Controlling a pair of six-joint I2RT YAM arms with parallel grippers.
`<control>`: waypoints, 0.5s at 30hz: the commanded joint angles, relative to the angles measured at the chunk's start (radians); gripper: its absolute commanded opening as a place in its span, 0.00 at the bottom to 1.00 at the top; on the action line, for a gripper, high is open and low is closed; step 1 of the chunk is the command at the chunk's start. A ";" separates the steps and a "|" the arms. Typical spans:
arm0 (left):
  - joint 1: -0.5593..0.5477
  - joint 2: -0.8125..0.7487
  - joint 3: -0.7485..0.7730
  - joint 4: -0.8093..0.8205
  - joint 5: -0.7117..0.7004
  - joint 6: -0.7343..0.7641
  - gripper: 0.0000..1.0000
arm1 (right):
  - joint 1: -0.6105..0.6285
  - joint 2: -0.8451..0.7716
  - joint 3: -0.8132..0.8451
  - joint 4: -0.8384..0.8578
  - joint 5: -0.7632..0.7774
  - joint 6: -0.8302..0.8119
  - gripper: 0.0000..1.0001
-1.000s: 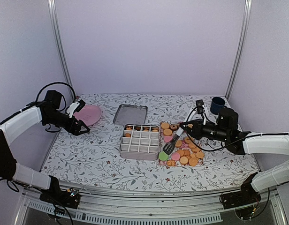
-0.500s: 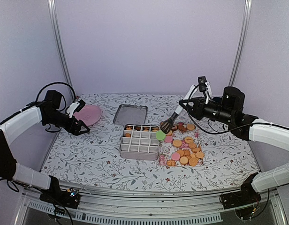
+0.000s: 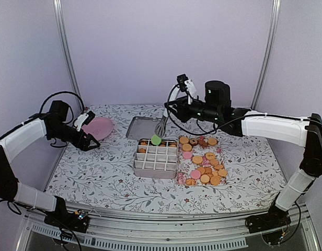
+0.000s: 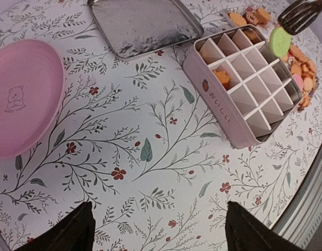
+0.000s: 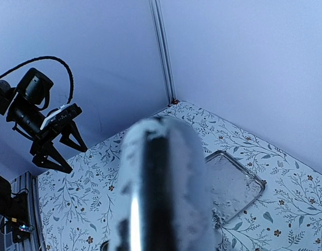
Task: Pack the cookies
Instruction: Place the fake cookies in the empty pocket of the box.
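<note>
The cookies [image 3: 204, 168], mostly orange with some pink and brown, lie in a heap on a tray to the right of the pink divided box [image 3: 154, 166]. My right gripper [image 3: 175, 109] is shut on white-handled tongs [image 3: 162, 127], whose tip pinches a green cookie [image 3: 156, 139] over the box's far edge. In the left wrist view the green cookie [image 4: 279, 41] hangs from the tongs [image 4: 302, 13] above the box [image 4: 219, 111], which has an orange cookie [image 4: 222, 77] in one cell. My left gripper [image 4: 158, 219] is open over bare cloth. The right wrist view shows the blurred tongs handle [image 5: 161, 188].
A metal lid [image 3: 145, 127] lies behind the box. A pink plate [image 3: 99, 127] sits at the far left, close to my left gripper [image 3: 91, 141]. Purple walls and corner posts close off the back and sides.
My right arm has swung left from the cookie heap, carrying the green cookie in the tongs to the box's far edge. The left arm has not moved.
</note>
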 commanded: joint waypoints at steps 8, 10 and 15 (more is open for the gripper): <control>-0.014 -0.019 -0.002 0.008 -0.011 0.016 0.87 | 0.089 0.198 0.200 -0.083 0.157 -0.175 0.00; -0.013 -0.022 -0.003 0.006 -0.013 0.015 0.87 | 0.102 0.215 0.209 -0.097 0.180 -0.197 0.00; -0.013 -0.022 -0.004 0.009 -0.012 0.016 0.87 | 0.123 0.228 0.209 -0.107 0.207 -0.225 0.00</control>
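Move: The empty pocket for the green cookie, second row from the far side and second from the left, lies about 9 cm left of the right hand, 3 cm back and some 27 cm below. The pocket with the orange cookie sits 5 cm further left, level with it. The baking tray is 16 cm ahead and 14 cm left of the right hand, the cookie pile 16 cm right and 4 cm back. From the left hand the pocket lies 26 cm right and 2 cm ahead. The green cookie, still clamped in the end of the tongs, is brought down towards the empty pocket as the right hand, its grip unchanged, sinks about 6 cm and carries on some 5 cm to the left. Meanwhile the wrist rolls about 15 degrees, left side dropping, so the tongs point more steeply down into the box. The leftward travel slows while the sinking stays steady. ##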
